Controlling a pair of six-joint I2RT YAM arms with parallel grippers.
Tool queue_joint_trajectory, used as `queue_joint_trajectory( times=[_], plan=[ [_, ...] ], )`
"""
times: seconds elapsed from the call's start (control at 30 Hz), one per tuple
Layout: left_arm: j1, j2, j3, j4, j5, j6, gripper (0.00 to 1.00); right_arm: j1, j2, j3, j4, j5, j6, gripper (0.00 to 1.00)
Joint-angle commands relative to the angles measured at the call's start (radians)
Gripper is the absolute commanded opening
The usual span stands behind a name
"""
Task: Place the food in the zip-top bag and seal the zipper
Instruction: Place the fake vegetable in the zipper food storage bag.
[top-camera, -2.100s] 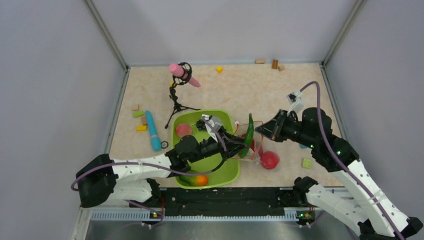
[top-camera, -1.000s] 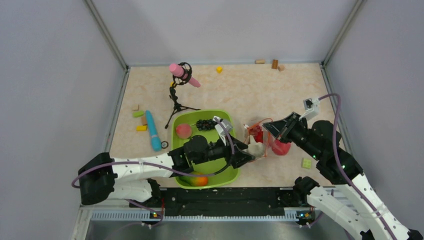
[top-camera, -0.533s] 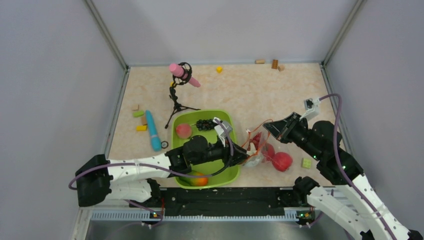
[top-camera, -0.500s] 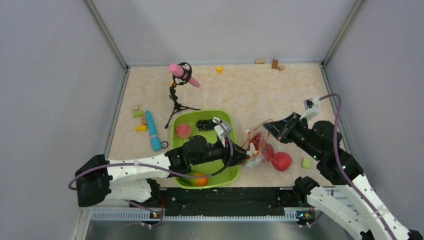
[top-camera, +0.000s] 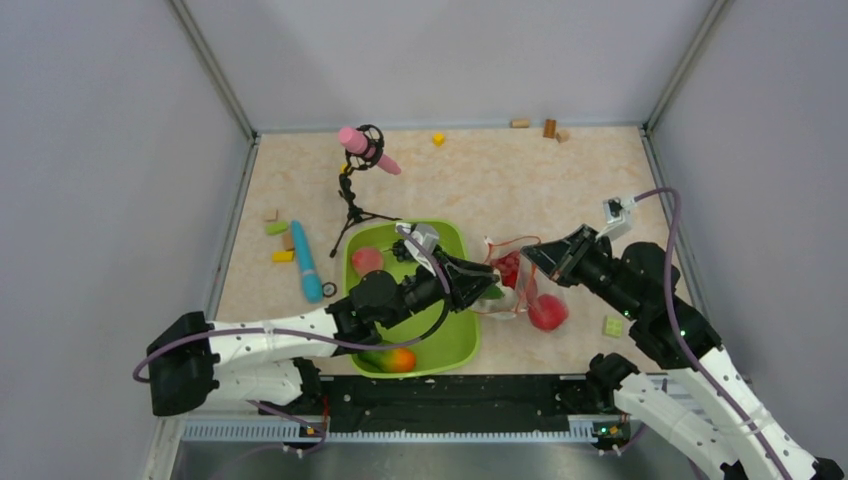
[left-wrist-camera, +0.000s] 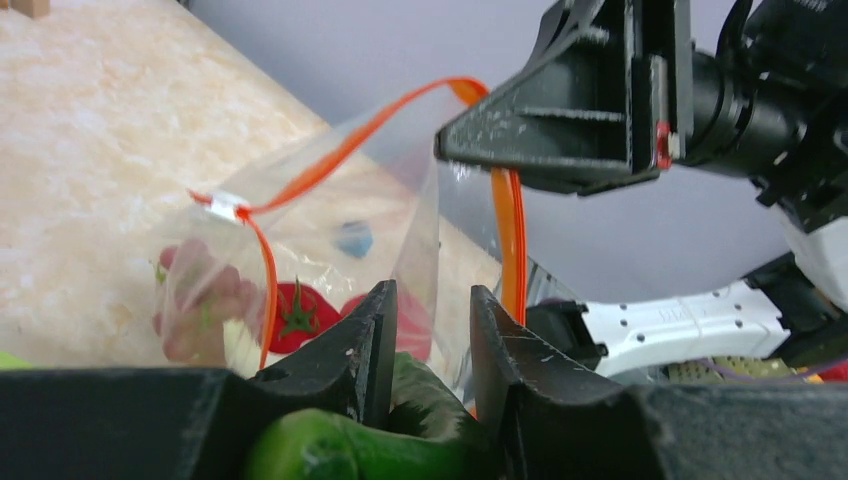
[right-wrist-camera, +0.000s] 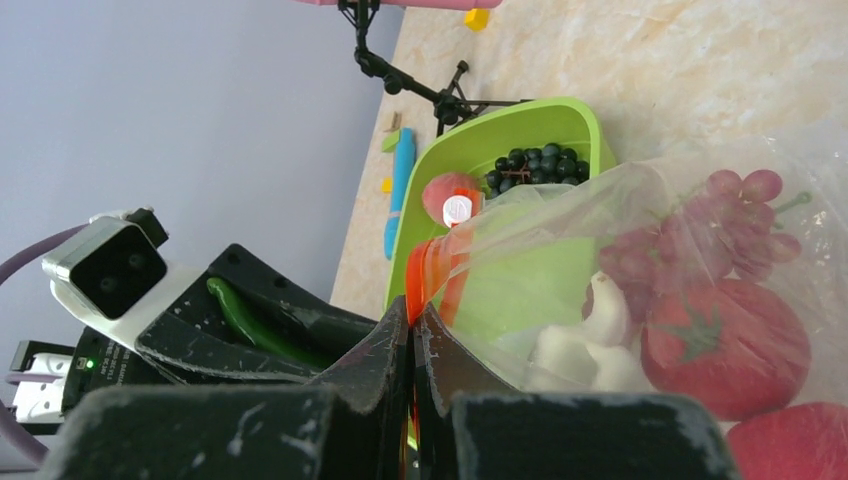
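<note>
My right gripper is shut on the orange-red zipper and holds the clear zip-top bag up with its mouth open. A tomato, a white piece and purple grapes lie inside it. My left gripper is shut on a green cucumber right at the bag's mouth. A red round fruit lies at the bag's right side. A peach, dark grapes and an orange-green piece lie in the green tray.
A microphone stand with a pink head stands behind the tray. A light-blue stick and small blocks lie to the left. A green block lies at the right, and more blocks lie at the back wall.
My left gripper has moved up and back from the front of the bag, holding the cucumber. The bag and the red round fruit have shifted a little left.
</note>
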Motion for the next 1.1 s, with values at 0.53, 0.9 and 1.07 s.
queue_joint_trajectory(
  times=[0.53,0.9,1.07],
  plan=[
    [-0.006,0.370,0.016,0.581,-0.006,-0.028,0.05,0.000,-0.007,-0.033,0.213,-0.110,0.103,0.00],
    [-0.017,0.319,0.148,0.190,-0.015,0.014,0.72,-0.001,-0.013,-0.037,0.196,-0.081,0.093,0.00],
    [-0.019,0.287,0.182,0.011,-0.009,0.015,0.73,0.000,-0.016,-0.033,0.166,-0.053,0.073,0.00]
  ],
)
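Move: The left hand still holds the fake vegetable, a green pepper. The open bag mouth is about 6 cm to this hand's right, 2 cm ahead and 4 cm below. In the bag, some 12 cm below the hand, the garlic lies about 7 cm right and level with it, the red grapes 7 cm right and 6 ahead, the apple 16 right and 3 back. From the right hand, pinching the rim, the mouth's middle is about 3 cm left, 4 back and 5 below. Keeping its pinch on the green pepper, the left hand reaches rightward and a little forward, then down about 4 cm into the bag mouth. There its fingers open wide and let go, the hand easing on to the right for about 6 cm in all. The right hand keeps hold of the zipper rim, lifting it a little and drawing it about 2 cm left towards the incoming hand. ##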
